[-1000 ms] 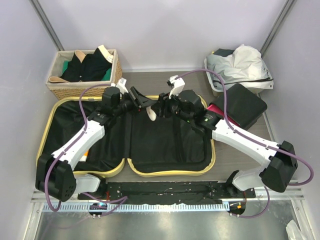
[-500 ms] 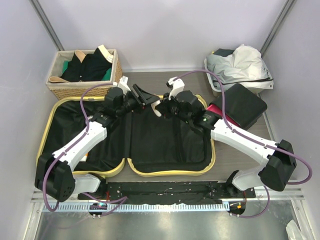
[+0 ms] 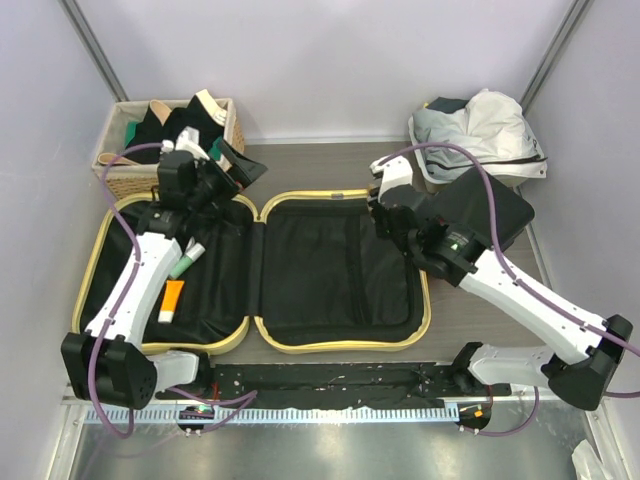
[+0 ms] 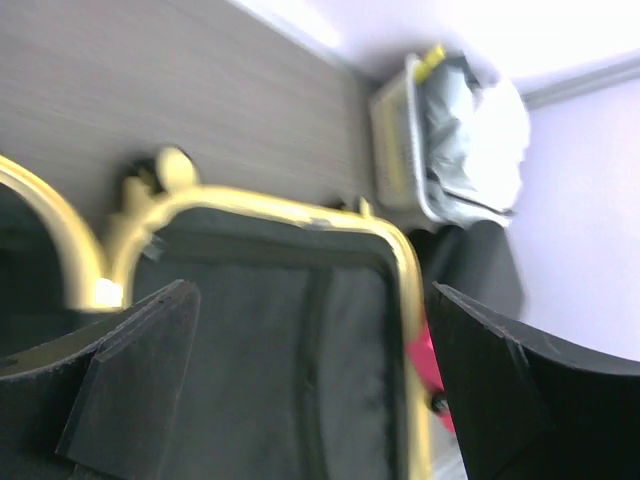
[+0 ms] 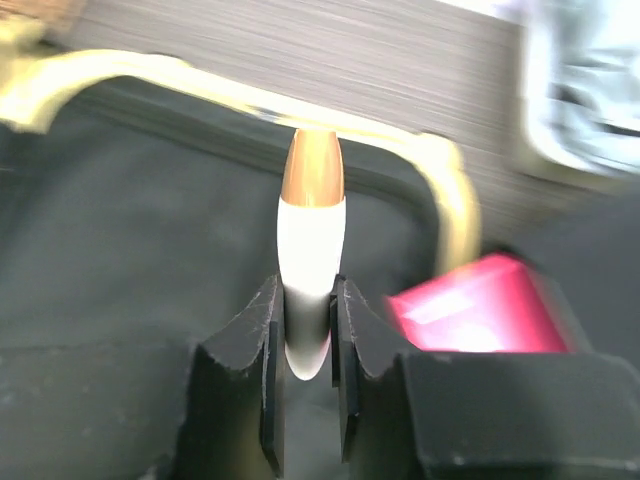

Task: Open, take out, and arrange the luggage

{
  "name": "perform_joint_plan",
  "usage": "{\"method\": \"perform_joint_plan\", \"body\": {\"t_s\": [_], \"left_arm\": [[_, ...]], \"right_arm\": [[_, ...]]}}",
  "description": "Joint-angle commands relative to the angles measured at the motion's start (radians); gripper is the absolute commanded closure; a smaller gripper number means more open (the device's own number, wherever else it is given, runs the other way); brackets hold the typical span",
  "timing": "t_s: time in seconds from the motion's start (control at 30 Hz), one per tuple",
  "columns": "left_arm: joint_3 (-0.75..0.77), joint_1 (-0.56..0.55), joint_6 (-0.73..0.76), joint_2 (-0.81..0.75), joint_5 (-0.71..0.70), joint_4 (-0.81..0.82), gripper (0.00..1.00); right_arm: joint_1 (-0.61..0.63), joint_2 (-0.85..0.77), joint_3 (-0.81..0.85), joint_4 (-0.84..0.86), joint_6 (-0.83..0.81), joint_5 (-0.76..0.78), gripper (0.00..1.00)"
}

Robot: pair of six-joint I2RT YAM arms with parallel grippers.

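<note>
The luggage (image 3: 340, 346) lies open flat, pale-yellow rim around black lining; its rim also shows in the left wrist view (image 4: 290, 208) and the right wrist view (image 5: 200, 80). My right gripper (image 3: 384, 212) (image 5: 305, 320) hangs over the right half's back corner, shut on a white tube with a copper cap (image 5: 310, 240) that points away from the jaws. My left gripper (image 3: 228, 165) (image 4: 310, 300) is open and holds nothing, above the left half's back edge beside the basket. An orange tube (image 3: 171, 298) and a green-capped tube (image 3: 187, 260) lie in the left half.
A wicker basket (image 3: 130, 180) of dark clothes stands at the back left. At the back right a white bin (image 3: 430, 165) holds pale fabric. A black box (image 3: 490, 210) sits right of the luggage, with a red object (image 5: 480, 310) at its left side.
Both grippers met over the right half's back edge a second ago. The left one has opened wide and swung back left toward the basket; the right one has closed on the white tube and drawn right.
</note>
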Motion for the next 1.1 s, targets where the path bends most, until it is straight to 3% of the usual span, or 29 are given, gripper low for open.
{"method": "perform_joint_plan", "body": {"t_s": [0.0, 0.4, 0.63, 0.7, 0.77, 0.87, 1.07], "left_arm": [[0.128, 0.01, 0.246, 0.013, -0.084, -0.18, 0.0], [0.188, 0.05, 0.384, 0.109, -0.12, -0.245, 0.0], [0.186, 0.067, 0.473, 0.113, -0.209, -0.316, 0.0], [0.185, 0.074, 0.495, 0.113, -0.255, -0.339, 0.0], [0.174, 0.091, 0.51, 0.11, -0.272, -0.364, 0.0], [0.125, 0.126, 0.506, 0.094, -0.301, -0.364, 0.0], [0.008, 0.179, 0.498, 0.031, -0.313, -0.376, 0.0]], "right_arm": [[-0.068, -0.001, 0.087, -0.325, -0.071, 0.212, 0.99], [-0.161, 0.071, 0.13, -0.548, -0.16, 0.213, 0.99], [-0.19, 0.106, 0.113, -0.574, -0.173, 0.272, 0.96], [-0.211, 0.109, 0.122, -0.574, -0.168, 0.29, 0.76], [-0.22, 0.114, 0.127, -0.574, -0.168, 0.308, 0.48], [-0.231, 0.123, 0.15, -0.573, -0.133, 0.302, 0.25], [-0.231, 0.106, 0.184, -0.48, -0.142, 0.246, 0.21]]}}
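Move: The right gripper still holds the white-and-copper item. The open pink drawer it goes to lies about 15 cm to its right, roughly level with it and some 11 cm below. The black chest sits about 28 cm right and 12 cm ahead, the suitcase's right half some 11 cm left and 2 cm back. From the empty left hand, the round tin lies about 18 cm left, 7 cm back and 21 cm down, the green tube about 4 cm nearer the base than the tin. Carry the item in the right gripper about 15 cm to the right, lowering some 5 cm and rolling its left side down with the fingers tipping further down, then open over the pink drawer to let go. Meanwhile bring the open left gripper about 12 cm left, rising slightly, then sinking to about 9 cm below its start towards the tin and tube, its left side rolling up some 30 degrees. ##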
